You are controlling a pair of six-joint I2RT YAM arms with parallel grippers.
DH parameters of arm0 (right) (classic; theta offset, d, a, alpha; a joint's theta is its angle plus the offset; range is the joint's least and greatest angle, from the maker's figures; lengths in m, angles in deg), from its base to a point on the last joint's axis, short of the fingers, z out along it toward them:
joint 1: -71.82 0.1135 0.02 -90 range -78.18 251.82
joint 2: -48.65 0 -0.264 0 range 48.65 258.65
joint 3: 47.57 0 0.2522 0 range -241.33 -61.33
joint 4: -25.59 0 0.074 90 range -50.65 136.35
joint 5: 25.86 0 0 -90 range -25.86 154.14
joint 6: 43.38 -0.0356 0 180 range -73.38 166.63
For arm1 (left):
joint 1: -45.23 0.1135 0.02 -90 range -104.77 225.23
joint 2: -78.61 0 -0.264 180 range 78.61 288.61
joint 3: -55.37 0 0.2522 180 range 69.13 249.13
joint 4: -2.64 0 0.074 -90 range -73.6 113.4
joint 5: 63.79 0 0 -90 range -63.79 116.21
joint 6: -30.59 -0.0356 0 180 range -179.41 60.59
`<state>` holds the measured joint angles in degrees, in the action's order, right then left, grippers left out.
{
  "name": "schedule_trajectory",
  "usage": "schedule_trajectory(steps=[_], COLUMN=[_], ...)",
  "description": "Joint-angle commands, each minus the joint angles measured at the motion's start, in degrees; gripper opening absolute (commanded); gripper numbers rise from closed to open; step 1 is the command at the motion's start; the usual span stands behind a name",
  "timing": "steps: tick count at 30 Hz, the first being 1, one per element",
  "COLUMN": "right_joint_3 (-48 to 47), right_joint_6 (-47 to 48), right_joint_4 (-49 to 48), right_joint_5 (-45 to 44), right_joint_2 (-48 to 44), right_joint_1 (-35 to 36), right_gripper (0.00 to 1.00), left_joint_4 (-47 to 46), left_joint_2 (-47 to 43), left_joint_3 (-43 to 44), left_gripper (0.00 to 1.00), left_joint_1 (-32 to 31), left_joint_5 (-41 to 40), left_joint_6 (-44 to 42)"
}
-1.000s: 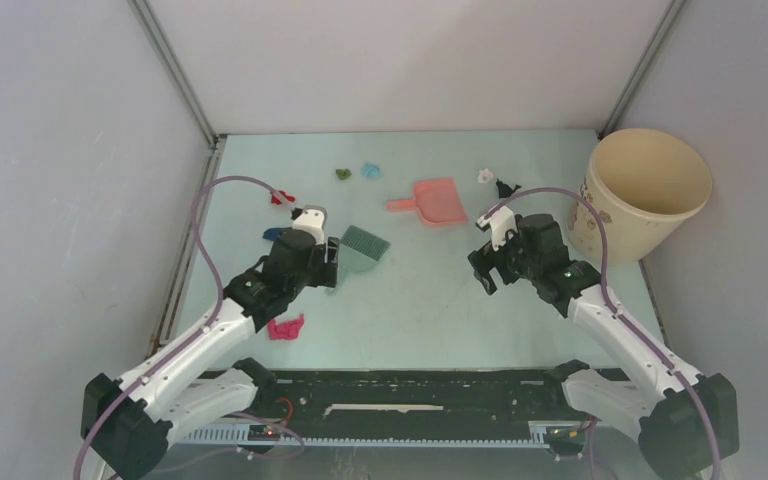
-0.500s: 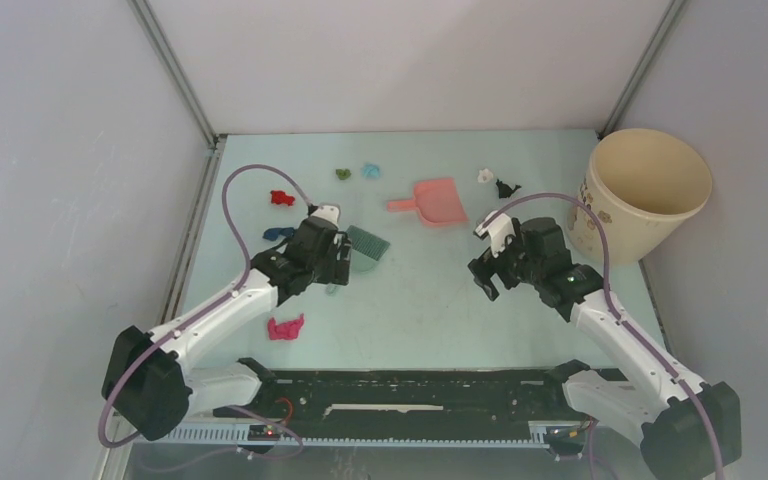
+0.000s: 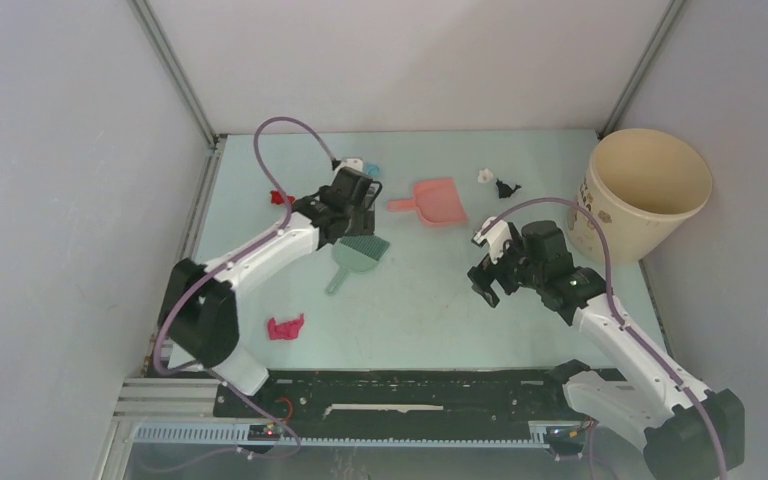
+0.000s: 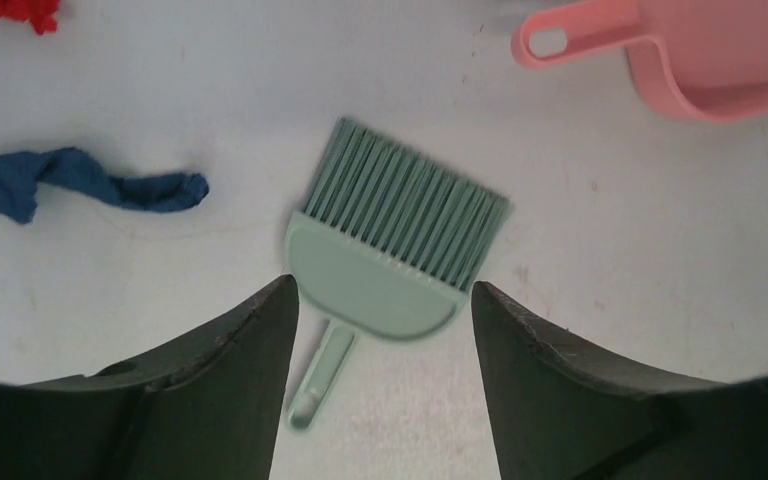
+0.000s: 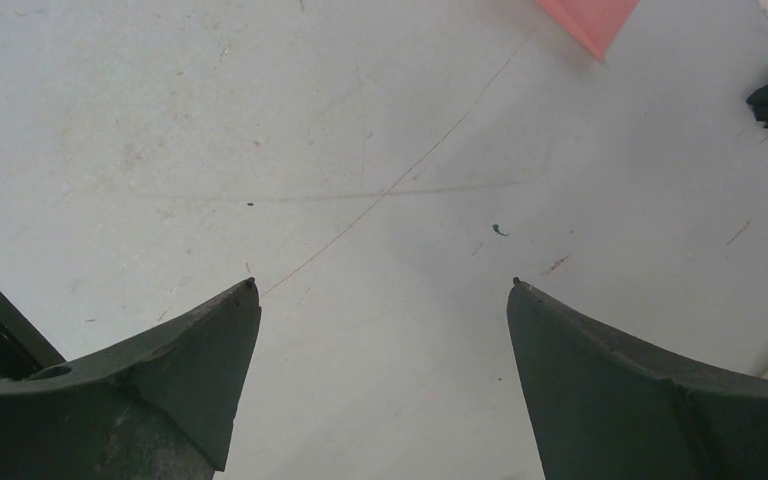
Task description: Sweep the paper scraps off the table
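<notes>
The teal-green brush (image 3: 358,255) lies flat on the table (image 3: 420,310), with the salmon dustpan (image 3: 438,200) behind it. My left gripper (image 3: 358,222) hovers open over the brush's far side. In the left wrist view the brush (image 4: 390,260) lies below and between the fingers (image 4: 250,350) of that gripper (image 4: 380,300), untouched. Scraps: red (image 3: 280,198), magenta (image 3: 285,327), white (image 3: 485,176), dark (image 3: 506,187), light blue (image 3: 371,169) and dark blue (image 4: 80,185). My right gripper (image 3: 488,280) is open and empty over bare table (image 5: 382,285).
A tall beige waste bin (image 3: 650,190) stands at the table's right edge, close to my right arm. Grey walls close in the back and both sides. The dustpan's handle (image 4: 560,40) points left, towards my left gripper.
My left arm has swung from the near left out towards the back, and now reaches past the brush, which lies uncovered. My right arm has hardly moved.
</notes>
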<state>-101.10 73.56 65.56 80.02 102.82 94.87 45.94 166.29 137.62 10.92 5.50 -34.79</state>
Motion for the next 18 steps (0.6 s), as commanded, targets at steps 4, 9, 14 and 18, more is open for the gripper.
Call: schedule_trajectory(steps=[4,9,14,18], right_joint_3=[0.0,0.0,0.0,0.0], right_joint_6=[1.6,1.7,1.9,2.2], right_joint_4=[0.6,0.9,1.3,1.4], right_joint_5=[1.1,1.3,1.8,2.0], right_joint_2=[-2.1,-2.3,-1.8,-1.5], right_joint_1=[0.6,0.6,0.7,0.7], right_gripper=[1.00,1.00,1.00,1.00], left_joint_4=[0.4,1.2,0.6,0.1], left_joint_2=[13.3,19.9,21.9,23.3], left_joint_3=[10.5,14.2,14.3,14.8], left_gripper=[0.69,0.56,0.50,0.51], left_joint_1=[1.7,4.6,8.3,9.8], left_joint_5=[-0.8,1.9,7.0,9.3], left_joint_6=[-2.9,-6.6,-7.5,-8.8])
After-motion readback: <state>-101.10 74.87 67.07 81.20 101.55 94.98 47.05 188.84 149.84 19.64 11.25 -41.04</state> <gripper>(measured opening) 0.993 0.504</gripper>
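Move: The navy scrap I seem to be making for lies about 8 cm ahead of my left hand, 12 cm to its left and roughly 14 cm below. At about that depth, the brush is almost underneath, some 4 cm ahead and 1 cm right. The red scrap lies about 16 cm ahead and 16 cm left, the dustpan 16 cm ahead and 15 cm right. From my right hand, the navy scrap is roughly 18 cm ahead and 35 cm left. I dip my left hand some 9 cm down and 6 cm forward over the brush, drifting slightly right at first, then swinging about 3 cm left towards the navy scrap. On the way my fingers tip some 10 degrees further down and narrow from well open to about half, still empty and clear of the table. ##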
